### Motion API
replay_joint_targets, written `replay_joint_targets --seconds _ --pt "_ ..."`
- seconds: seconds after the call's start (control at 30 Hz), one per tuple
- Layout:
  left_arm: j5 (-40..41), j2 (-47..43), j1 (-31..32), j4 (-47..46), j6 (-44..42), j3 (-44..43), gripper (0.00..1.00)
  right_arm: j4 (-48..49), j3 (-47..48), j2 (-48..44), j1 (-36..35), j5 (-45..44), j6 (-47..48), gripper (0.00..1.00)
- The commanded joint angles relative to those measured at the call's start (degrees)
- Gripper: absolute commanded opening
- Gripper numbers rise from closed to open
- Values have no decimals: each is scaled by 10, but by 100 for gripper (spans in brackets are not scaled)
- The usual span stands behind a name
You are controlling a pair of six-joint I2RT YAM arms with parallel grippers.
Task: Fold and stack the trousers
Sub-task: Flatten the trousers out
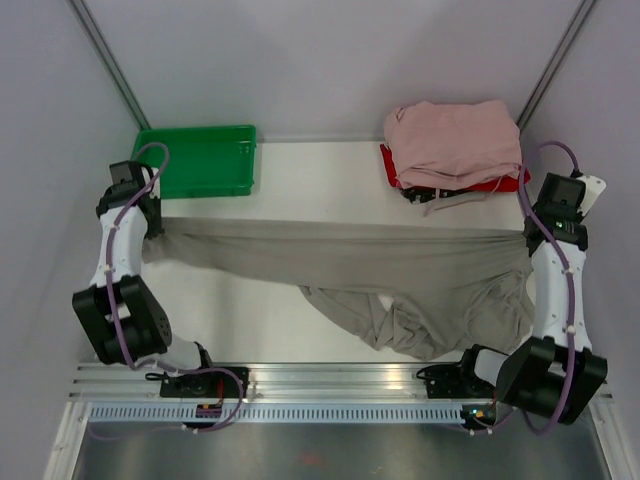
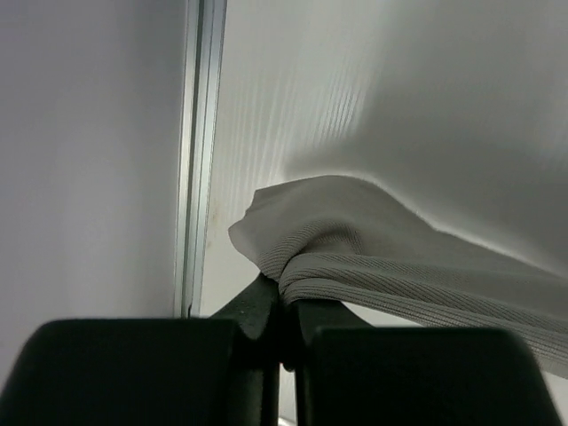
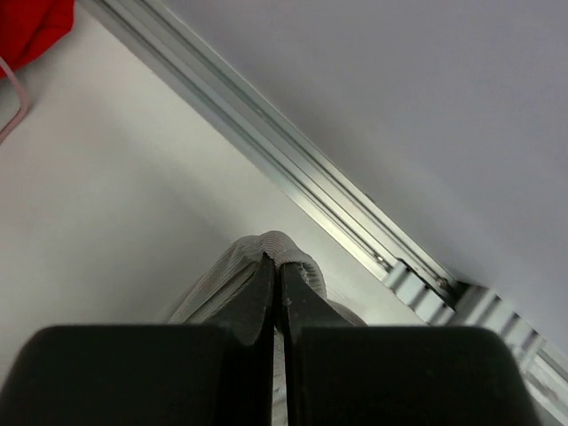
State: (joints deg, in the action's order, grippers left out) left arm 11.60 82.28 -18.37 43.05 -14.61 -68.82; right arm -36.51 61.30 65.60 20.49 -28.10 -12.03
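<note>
The grey-beige trousers (image 1: pixel 350 255) are stretched in a long band across the table, with the lower leg bunched in folds towards the front right (image 1: pixel 410 325). My left gripper (image 1: pixel 151 236) is shut on their left end. In the left wrist view its fingertips (image 2: pixel 286 297) pinch a ribbed edge of the trousers (image 2: pixel 373 262), which trail off to the right. My right gripper (image 1: pixel 526 240) is shut on the right end. The right wrist view shows its fingertips (image 3: pixel 277 266) closed over a small fold of the ribbed fabric (image 3: pixel 284 241).
A green tray (image 1: pixel 200 160) sits at the back left, just behind the left gripper. A pile of pale pink garments (image 1: pixel 455 140) lies on a red thing (image 1: pixel 505 183) at the back right. Metal frame posts (image 1: pixel 110 60) rise at both back corners, and a rail (image 1: pixel 330 375) runs along the front.
</note>
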Motion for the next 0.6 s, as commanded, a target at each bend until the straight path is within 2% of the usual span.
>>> replay_joint_targets --seconds 0.0,0.07,0.13,0.33,0.57 --pt "-33 93 -9 -50 3 -76 2 85 9 68 7 14 10 0" --pt "-28 157 -9 -25 6 -119 2 92 16 101 7 13 15 0" --pt "-36 181 -9 -21 7 -132 2 116 18 116 7 5 18 0" --pt "-41 227 -9 -46 14 -137 2 194 23 185 7 32 33 0" --pt "-28 265 -9 -54 46 -199 2 276 58 281 6 102 12 0"
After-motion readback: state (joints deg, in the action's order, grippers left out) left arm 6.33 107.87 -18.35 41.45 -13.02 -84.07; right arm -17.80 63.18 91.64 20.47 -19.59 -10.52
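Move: Ahead of the left hand, the clear table strip before the green bin lies about 13 cm out, 5 cm right and 15 cm below; the bin's middle is some 25 cm out and 5 cm right. For the right hand that strip is roughly 16 cm ahead, 3 cm left and 21 cm down, with the pink pile some 30 cm ahead and 17 cm left. The trousers' bunched lower part lies 13 cm back and 34 cm left of the right hand. Carrying the trousers' stretched top edge between them, both hands swing forward and down together towards the clear strip before the bins: the left about 8 cm out and 7 cm down, the right some 10 cm each way. The left sinks mostly mid-way, then eases forward. Both grippers stay shut on their corners, wrists turning only slightly. ##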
